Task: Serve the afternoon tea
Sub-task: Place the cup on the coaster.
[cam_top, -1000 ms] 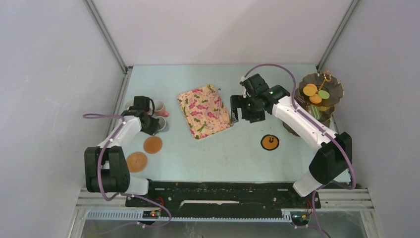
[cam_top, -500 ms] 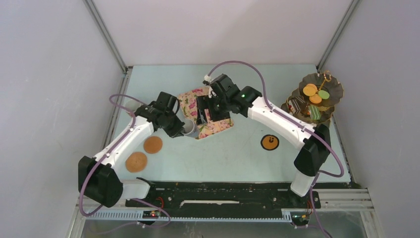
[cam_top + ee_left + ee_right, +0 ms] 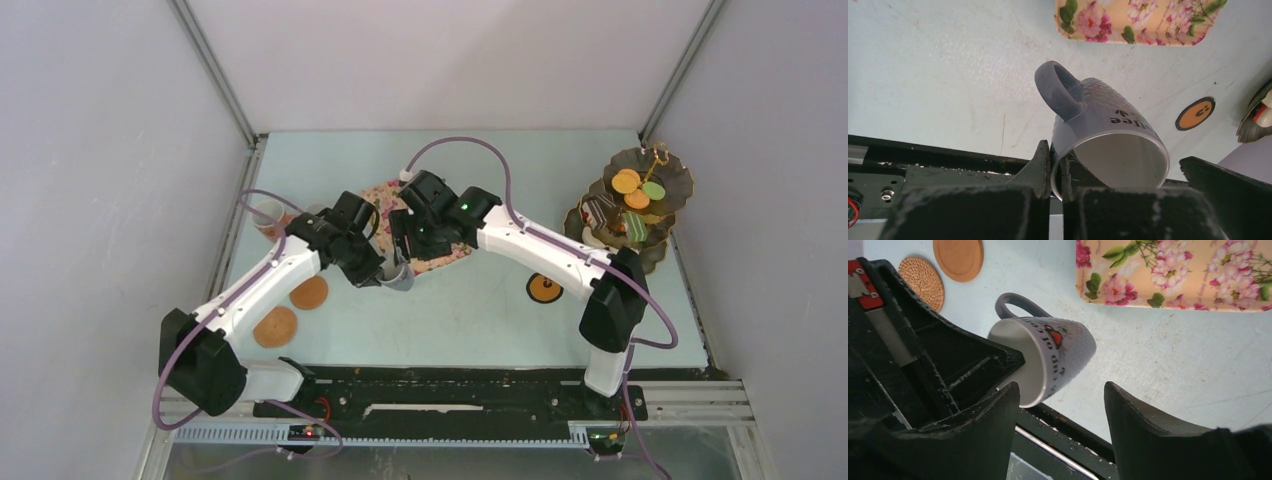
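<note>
My left gripper (image 3: 1055,150) is shut on the rim of the grey mug (image 3: 1108,125), one finger inside and one outside. The mug (image 3: 401,277) hangs tilted above the table by the floral tray's near edge, handle sideways. My right gripper (image 3: 1060,405) is open just beside it; the mug (image 3: 1063,352) sits past its left finger, untouched. The dark three-tier stand (image 3: 640,200) at the far right carries biscuits, macarons and cake slices. A pink-orange mug (image 3: 270,217) stands at the far left. Two brown coasters (image 3: 309,292) (image 3: 276,326) lie near the left, an orange one (image 3: 545,288) at the right.
The floral tray (image 3: 450,257) lies mid-table, mostly covered by both arms, which meet close together over it. The black front rail (image 3: 450,385) runs along the near edge. Enclosure walls stand on the left, right and back.
My left arm has carried the grey mug from the far left to the table's middle. My right arm has swung left across the tray to meet it, and its jaws have narrowed.
</note>
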`<action>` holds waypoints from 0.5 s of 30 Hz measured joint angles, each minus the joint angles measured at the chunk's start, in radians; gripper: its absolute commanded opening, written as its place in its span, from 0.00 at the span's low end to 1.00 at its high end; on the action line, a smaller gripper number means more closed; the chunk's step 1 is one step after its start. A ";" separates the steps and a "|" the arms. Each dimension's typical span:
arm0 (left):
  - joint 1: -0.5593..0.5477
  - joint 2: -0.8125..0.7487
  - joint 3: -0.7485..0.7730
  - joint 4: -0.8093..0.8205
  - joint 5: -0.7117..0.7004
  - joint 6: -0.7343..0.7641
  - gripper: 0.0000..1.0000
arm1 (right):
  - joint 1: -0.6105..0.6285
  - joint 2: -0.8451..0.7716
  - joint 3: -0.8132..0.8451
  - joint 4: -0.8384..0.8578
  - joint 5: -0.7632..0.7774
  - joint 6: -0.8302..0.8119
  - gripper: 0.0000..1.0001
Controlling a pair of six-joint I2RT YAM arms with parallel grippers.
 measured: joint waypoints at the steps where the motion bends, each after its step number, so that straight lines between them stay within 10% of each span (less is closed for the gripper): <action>1: -0.008 0.000 0.000 0.000 -0.001 -0.004 0.00 | 0.010 0.000 -0.001 -0.001 0.004 0.004 0.64; 15: -0.065 0.000 -0.001 0.007 0.000 -0.075 0.00 | 0.076 0.042 -0.003 -0.059 0.177 0.104 0.31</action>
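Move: The mug hangs by its rim in the left fingers, its middle about 4 cm to the right of that hand, 1 cm ahead and 4 cm below. From the half-open right fingers, the mug's middle lies some 4 cm left, 2 cm back and 6 cm below. From the right hand, the flowered tray is about 9 cm ahead, straight in line, and the smiley coaster some 34 cm right and 7 cm back, both about 19 cm below. The right hand sinks nearly 3 cm and draws back about 1 cm onto the held mug, tilting some 10 degrees with its left side dipping, and closes its fingers from about two thirds open to well under half, so that one reaches inside the mug's mouth while the other comes down outside the wall. Meanwhile the left hand keeps its shut pinch on the rim and carries the mug about 1.5 cm right and 1 cm back, feeding the wall in between the right fingers, which haven't yet shut on it. ##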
